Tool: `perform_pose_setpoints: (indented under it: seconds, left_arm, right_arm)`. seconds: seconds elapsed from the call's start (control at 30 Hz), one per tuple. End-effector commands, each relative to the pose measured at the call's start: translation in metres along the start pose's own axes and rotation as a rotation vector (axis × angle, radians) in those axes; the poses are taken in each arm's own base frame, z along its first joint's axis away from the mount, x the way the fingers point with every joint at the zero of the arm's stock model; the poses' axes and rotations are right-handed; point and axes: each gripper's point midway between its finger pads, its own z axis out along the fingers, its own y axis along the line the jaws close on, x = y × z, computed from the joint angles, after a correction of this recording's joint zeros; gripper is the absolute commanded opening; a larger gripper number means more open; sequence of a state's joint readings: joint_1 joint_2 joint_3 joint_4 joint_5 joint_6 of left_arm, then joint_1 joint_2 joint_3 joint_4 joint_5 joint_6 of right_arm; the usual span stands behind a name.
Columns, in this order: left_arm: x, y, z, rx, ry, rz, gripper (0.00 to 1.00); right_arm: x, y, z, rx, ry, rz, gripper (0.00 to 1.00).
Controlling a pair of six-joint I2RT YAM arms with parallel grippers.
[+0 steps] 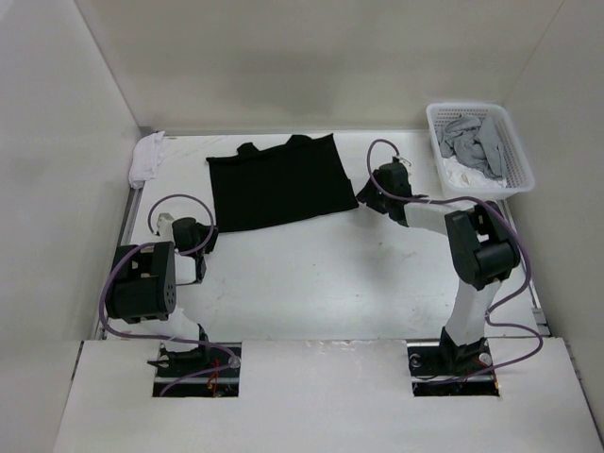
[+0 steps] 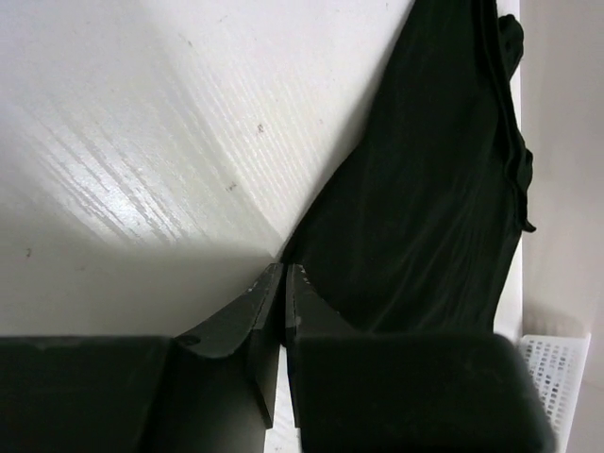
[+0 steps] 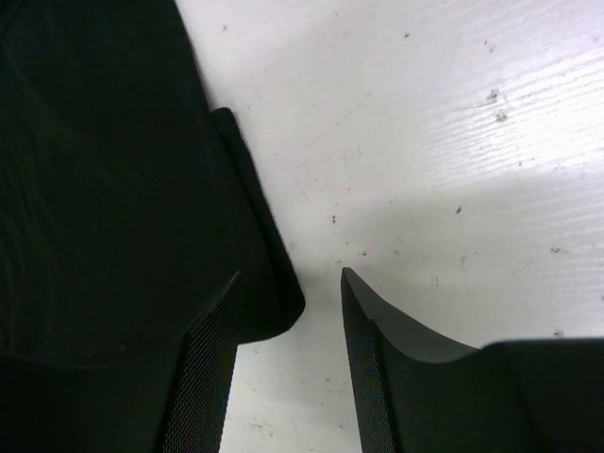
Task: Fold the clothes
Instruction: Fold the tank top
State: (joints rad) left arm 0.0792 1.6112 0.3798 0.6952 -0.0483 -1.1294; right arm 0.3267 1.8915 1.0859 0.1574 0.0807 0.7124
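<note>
The black clothes (image 1: 278, 184) lie spread flat on the white table at the back centre. My left gripper (image 1: 208, 236) sits at their near-left corner. In the left wrist view the left gripper (image 2: 283, 269) is shut, its tips pinched on the very corner of the clothes (image 2: 425, 189). My right gripper (image 1: 363, 198) is at the near-right corner. In the right wrist view the right gripper (image 3: 288, 283) is open, and the rounded corner of the clothes (image 3: 94, 170) lies loose on the table between its fingers.
A white mesh basket (image 1: 524, 170) with grey and white garments stands at the back right. A small white cloth (image 1: 149, 156) lies bunched at the back left corner. Walls close the table on the left, back and right.
</note>
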Motion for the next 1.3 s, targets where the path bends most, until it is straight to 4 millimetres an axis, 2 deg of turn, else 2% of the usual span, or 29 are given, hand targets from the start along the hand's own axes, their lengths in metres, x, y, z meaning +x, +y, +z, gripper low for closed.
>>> perform_pose_setpoints:
  seconds: [0.0,0.17,0.3,0.43,0.53,0.7,0.87,0.97,1.1,1.27]
  left_arm:
    - [-0.009,0.008,-0.007,-0.010,-0.032,-0.007,0.03]
    - [-0.021,0.013,-0.013,-0.021,-0.066,-0.014,0.02]
    - [-0.021,0.012,-0.013,-0.017,-0.065,-0.003,0.02]
    - [-0.018,0.010,-0.012,-0.008,-0.058,0.002,0.02]
    - [-0.017,0.011,-0.014,-0.007,-0.055,0.010,0.02]
    - [-0.019,0.011,-0.015,-0.006,-0.063,0.014,0.02]
    - [-0.018,0.010,-0.015,-0.003,-0.063,0.015,0.02]
    - [-0.019,0.009,-0.015,0.001,-0.063,0.015,0.02]
    - [-0.019,0.008,-0.016,0.002,-0.064,0.017,0.02]
    - [-0.017,0.008,-0.016,0.002,-0.061,0.019,0.02]
  right_arm:
    - [-0.006,0.010,-0.010,-0.036,-0.016,0.043,0.50]
    - [0.013,0.010,-0.022,-0.058,-0.004,0.070,0.52]
    - [0.026,0.012,-0.018,-0.075,0.038,0.085,0.54]
    - [0.031,0.021,-0.019,-0.125,0.061,0.112,0.50]
    - [0.035,0.019,-0.022,-0.127,0.068,0.131,0.47]
    - [0.045,0.020,-0.014,-0.139,0.110,0.157,0.42]
    - [0.041,0.021,-0.007,-0.135,0.091,0.173,0.38]
    - [0.038,0.021,-0.003,-0.127,0.074,0.179,0.32]
    - [0.032,0.023,0.001,-0.124,0.052,0.181,0.31]
    - [0.028,0.022,0.005,-0.113,0.033,0.181,0.17]
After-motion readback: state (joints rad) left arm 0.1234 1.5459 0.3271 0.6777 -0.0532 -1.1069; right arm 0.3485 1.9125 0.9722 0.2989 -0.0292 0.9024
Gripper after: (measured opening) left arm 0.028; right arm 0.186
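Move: The tank top's near right corner lies about 2 cm back, 2 cm to the left and 3 cm below the open right hand. Its far right corner is some 20 cm ahead and 7 cm left of that hand, and the white basket about 13 cm ahead and 29 cm right. The left hand already has the near left corner between its fingertips; from it the near right corner is roughly 36 cm right and 6 cm ahead. Right hand goes back, left and down about 4 cm, closing on its corner; left drags its pinched corner back-left. ##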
